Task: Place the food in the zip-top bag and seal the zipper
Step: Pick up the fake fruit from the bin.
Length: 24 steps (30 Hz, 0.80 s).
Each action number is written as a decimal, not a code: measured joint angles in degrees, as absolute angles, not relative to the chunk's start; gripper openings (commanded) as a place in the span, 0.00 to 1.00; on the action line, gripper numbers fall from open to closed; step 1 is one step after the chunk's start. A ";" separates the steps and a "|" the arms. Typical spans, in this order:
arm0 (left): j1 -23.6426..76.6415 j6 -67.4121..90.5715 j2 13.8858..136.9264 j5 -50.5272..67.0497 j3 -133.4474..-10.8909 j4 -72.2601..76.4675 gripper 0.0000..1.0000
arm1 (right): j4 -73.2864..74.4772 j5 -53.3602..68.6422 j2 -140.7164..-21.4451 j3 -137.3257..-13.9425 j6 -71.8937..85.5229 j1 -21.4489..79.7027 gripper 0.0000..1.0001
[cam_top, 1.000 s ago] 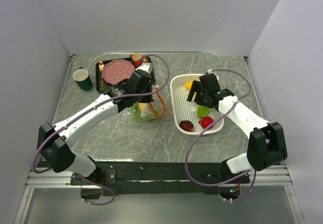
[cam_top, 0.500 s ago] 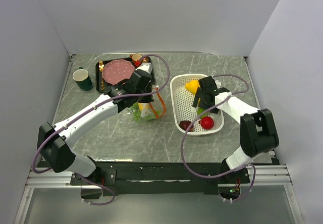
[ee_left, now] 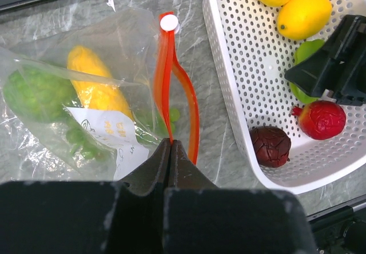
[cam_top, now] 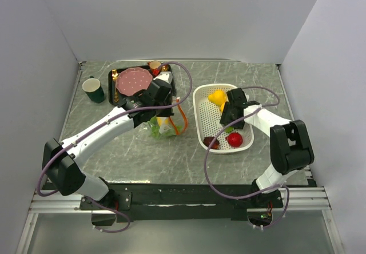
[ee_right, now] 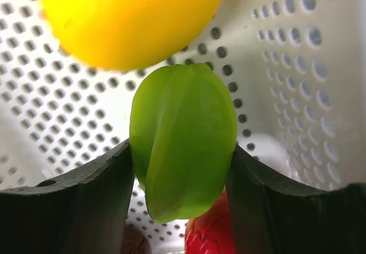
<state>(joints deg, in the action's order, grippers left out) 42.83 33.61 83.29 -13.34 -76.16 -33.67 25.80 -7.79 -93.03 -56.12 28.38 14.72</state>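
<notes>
The clear zip-top bag (ee_left: 86,105) lies on the table with yellow corn (ee_left: 94,88) and green pieces (ee_left: 34,91) inside. My left gripper (ee_left: 170,142) is shut on its orange-red zipper (ee_left: 164,82), holding the mouth up; in the top view it is the left gripper (cam_top: 166,115) over the bag (cam_top: 162,126). My right gripper (ee_right: 182,151) is down in the white basket (cam_top: 200,102), its pads pressed on both sides of a green piece (ee_right: 183,134). A yellow lemon (ee_right: 131,14) lies just beyond it. A red piece (ee_left: 323,119) and a dark purple one (ee_left: 271,145) lie in the basket's near end.
A black tray (cam_top: 117,74) at the back left holds a pink speckled plate (cam_top: 133,81) and gold cutlery (cam_top: 114,85). A dark green cup (cam_top: 94,89) stands left of it. White walls close in the table on three sides.
My right gripper dropped lower into the basket and its jaws closed in on the green piece. The left arm and the bag have not moved.
</notes>
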 measured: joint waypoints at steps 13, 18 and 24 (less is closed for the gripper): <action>42.72 33.63 83.29 -13.30 -76.14 -33.61 0.01 | 23.33 2.02 -82.87 -54.68 27.83 14.74 0.40; 42.72 33.65 83.29 -13.08 -76.07 -33.36 0.01 | 21.41 8.34 -79.44 -54.72 28.62 16.01 0.41; 42.70 33.65 83.33 -12.82 -76.07 -33.26 0.01 | 19.42 16.32 -80.14 -56.86 28.62 22.26 0.42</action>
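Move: My right hand already grips the green pepper low in the bin; the bag's open mouth lies roughly 24 cm to its left, about level fore-and-aft and some 10 cm higher. The lemon sits about 8 cm ahead and 3 cm left, the pomegranate 5 cm back and 2 cm right, the beet 7 cm back and 9 cm left. From my left hand, the pepper is some 27 cm right, 3 cm ahead and 17 cm lower. I lift the pepper up off the bin floor with my right hand, almost straight up at first, then swing left with growing speed towards the bag mouth, ending about 11 cm higher and 12 cm farther left. On the way my wrist rolls some 25 degrees, fingertips swinging left, and turns about 20 counter-clockwise, my grip unchanged. My left hand stays put, keeping the bag's zipper edge pinched. ##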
